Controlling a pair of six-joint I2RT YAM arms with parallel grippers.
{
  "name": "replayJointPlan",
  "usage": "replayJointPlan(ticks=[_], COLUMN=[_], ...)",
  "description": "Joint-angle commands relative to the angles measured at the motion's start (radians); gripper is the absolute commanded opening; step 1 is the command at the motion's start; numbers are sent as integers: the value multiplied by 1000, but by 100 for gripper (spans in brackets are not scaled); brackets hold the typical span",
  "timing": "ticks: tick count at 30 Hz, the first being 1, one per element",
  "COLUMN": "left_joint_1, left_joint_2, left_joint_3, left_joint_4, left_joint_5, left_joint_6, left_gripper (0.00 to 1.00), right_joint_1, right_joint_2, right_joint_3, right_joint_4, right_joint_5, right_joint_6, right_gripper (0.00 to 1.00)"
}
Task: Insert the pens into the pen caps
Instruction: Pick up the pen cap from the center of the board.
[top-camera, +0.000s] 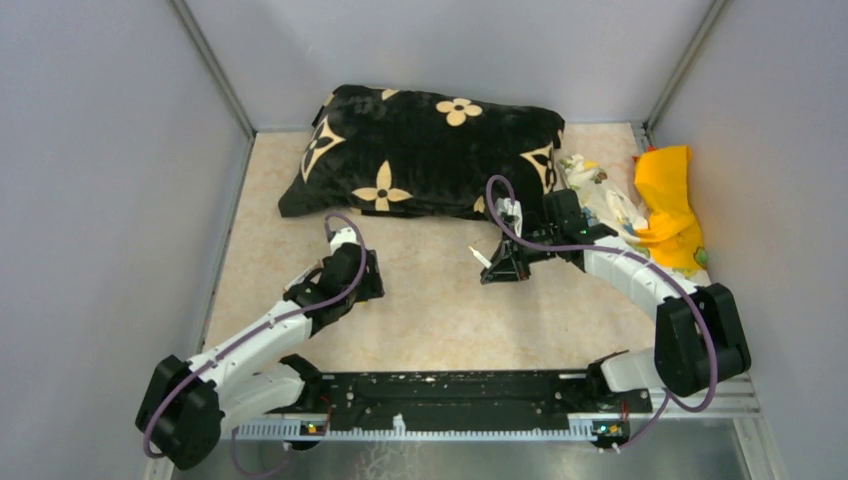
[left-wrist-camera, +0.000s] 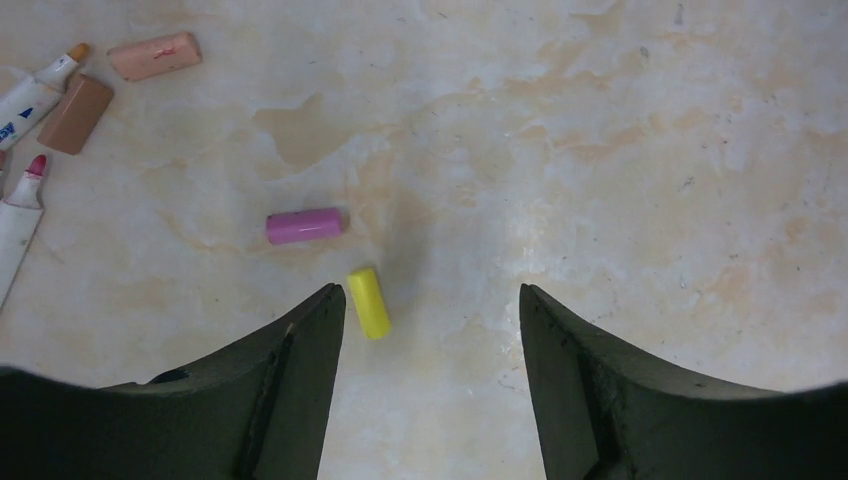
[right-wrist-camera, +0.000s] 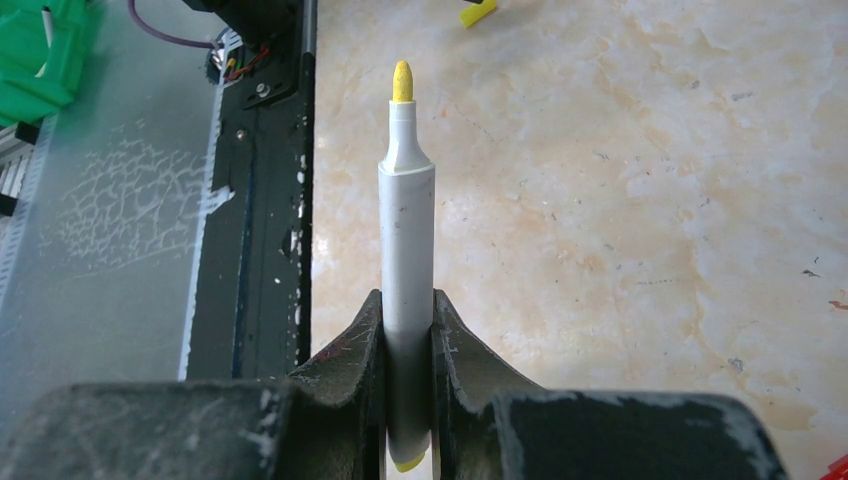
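In the left wrist view a yellow pen cap (left-wrist-camera: 368, 302) lies on the table just past my left fingertip. My left gripper (left-wrist-camera: 430, 295) hovers over it, open and empty. A pink-purple cap (left-wrist-camera: 304, 225) lies a little farther out, with a peach cap (left-wrist-camera: 155, 55) and a brown cap (left-wrist-camera: 77, 112) at the upper left. Two white pens (left-wrist-camera: 20, 215) with coloured tips poke in from the left edge. My right gripper (right-wrist-camera: 407, 300) is shut on a white pen with a yellow tip (right-wrist-camera: 407, 230), which points away from the wrist. The top view shows the left gripper (top-camera: 368, 275) and right gripper (top-camera: 497, 265) apart.
A black cushion with cream flowers (top-camera: 430, 150) fills the back of the table. A yellow cloth (top-camera: 670, 205) and mixed clutter (top-camera: 600, 190) lie at the back right. The black base rail (right-wrist-camera: 255, 200) runs along the left of the right wrist view.
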Motion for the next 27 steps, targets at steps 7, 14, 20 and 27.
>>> replayJointPlan(ticks=[7,14,20,27], left_joint_1=[42,42,43,43], left_joint_2=[132,288,347,352], left_joint_3=[33,115,125,106], left_joint_4=[-52,-169,-164,-151], left_joint_5=[-55,-96,-79,-57], left_joint_6=[-77,-156,-163,-172], left_gripper=[63,52,43,29], right_joint_1=[-5,-5,-5,-5], right_joint_2=[-27,-26,-24,-21], right_joint_3=[42,43,44,45], right_joint_4=[11,8,4,4], right_joint_5=[-9,-4,-4,-4], right_joint_6=[-27,-30,-30,-33], right_gripper=[0,0,0,0])
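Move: The yellow pen cap lies about 3 cm to the left hand's left, level with it fore and aft, and some 6 cm below. The purple cap sits about 3 cm farther out and 2 cm farther left than the yellow cap; the brown cap is roughly 7 cm ahead and 13 cm left of the hand, with the pink-tipped pen about 2 cm ahead and 17 cm left. From the right hand, the yellow cap lies some 27 cm left, about 1 cm farther out and 13 cm lower. Down onto the yellow cap comes the left hand, sinking about 5 cm while sliding some 3 cm to its left. Its fingers tip about 15 degrees steeper and swing roughly 10 degrees counter-clockwise, and they draw in from well open to a narrow gap on either side of the cap, not yet shut on it. The right hand stays put, still gripping the yellow-tipped pen. ##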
